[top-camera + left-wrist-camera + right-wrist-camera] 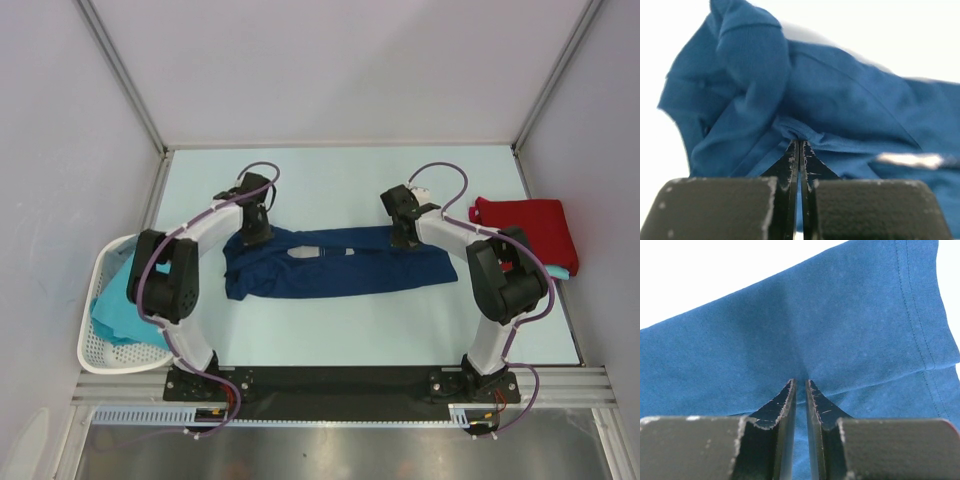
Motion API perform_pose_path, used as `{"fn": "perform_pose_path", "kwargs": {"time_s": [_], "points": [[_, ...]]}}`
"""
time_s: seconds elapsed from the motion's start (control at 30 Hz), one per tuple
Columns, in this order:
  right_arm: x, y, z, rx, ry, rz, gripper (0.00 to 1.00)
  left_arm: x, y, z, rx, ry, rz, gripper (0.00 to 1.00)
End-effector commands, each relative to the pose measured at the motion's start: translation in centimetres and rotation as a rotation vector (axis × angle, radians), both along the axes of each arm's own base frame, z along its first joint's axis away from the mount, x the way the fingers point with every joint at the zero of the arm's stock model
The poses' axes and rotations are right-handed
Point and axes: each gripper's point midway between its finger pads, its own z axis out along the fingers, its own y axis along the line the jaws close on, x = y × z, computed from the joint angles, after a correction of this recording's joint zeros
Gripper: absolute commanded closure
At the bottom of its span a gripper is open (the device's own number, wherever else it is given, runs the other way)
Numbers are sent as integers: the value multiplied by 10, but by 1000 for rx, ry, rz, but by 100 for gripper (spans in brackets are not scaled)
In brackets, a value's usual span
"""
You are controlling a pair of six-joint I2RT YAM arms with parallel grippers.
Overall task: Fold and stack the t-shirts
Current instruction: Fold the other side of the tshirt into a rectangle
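Note:
A navy blue t-shirt [335, 262] lies folded lengthwise in a long band across the middle of the table, with bits of its pale grey print showing. My left gripper [256, 235] is shut on the cloth at its far left edge; the left wrist view shows the shirt [840, 110] bunched at the fingertips [800, 142]. My right gripper [405, 238] is about to close on the cloth well in from its right edge; the right wrist view shows smooth cloth [805, 330] at the slightly parted tips [800, 382]. A red t-shirt [525, 230] lies folded at the right. Turquoise t-shirts [115, 310] sit in the basket.
A white perforated basket [100, 355] stands off the table's left edge. The red shirt rests on a turquoise one whose edge [562, 274] shows beneath it. Grey walls enclose the table on three sides.

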Motion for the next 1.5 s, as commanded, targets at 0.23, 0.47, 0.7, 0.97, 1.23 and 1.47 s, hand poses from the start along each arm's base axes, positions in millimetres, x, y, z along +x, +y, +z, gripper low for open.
{"fn": "perform_pose_path", "kwargs": {"time_s": [0.23,0.47,0.7,0.97,1.23,1.47], "points": [[8,12,12,25,-46,17,83,-15,-19,95,-37,-211,-28,100],[8,13,12,25,-46,25,83,-49,-34,82,-46,-163,-56,100],[7,13,11,29,-46,25,83,-84,-32,57,-7,-88,-60,100],[8,15,9,39,-45,29,83,-117,-21,38,47,-13,-42,77],[5,20,10,48,-43,43,83,-69,-32,108,21,-283,-65,25],[2,18,14,42,-53,44,83,-19,-48,82,60,-226,-83,34]]}}
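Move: The left gripper already pinches a ridge of the t-shirt's far layer. The laying-down spot, on the shirt's near half, is about 11 cm back from it, 2 cm right and 3 cm down. The white print shows some 8 cm to its right and 2 cm back, the bunched sleeve about 5 cm left and 3 cm ahead, both about 3 cm down. From the right gripper, that spot is about 26 cm left, 11 cm back and 2 cm down. Lift the left gripper about 8 cm with the pinched cloth, then bring it back some 12 cm and slightly right over the shirt, sinking as it goes. Open the fingers wide to let the cloth go above the near half, then climb away and swing forward again, tilting the fingertips outward. Keep the right gripper low on the shirt, easing about 1.5 cm left. ##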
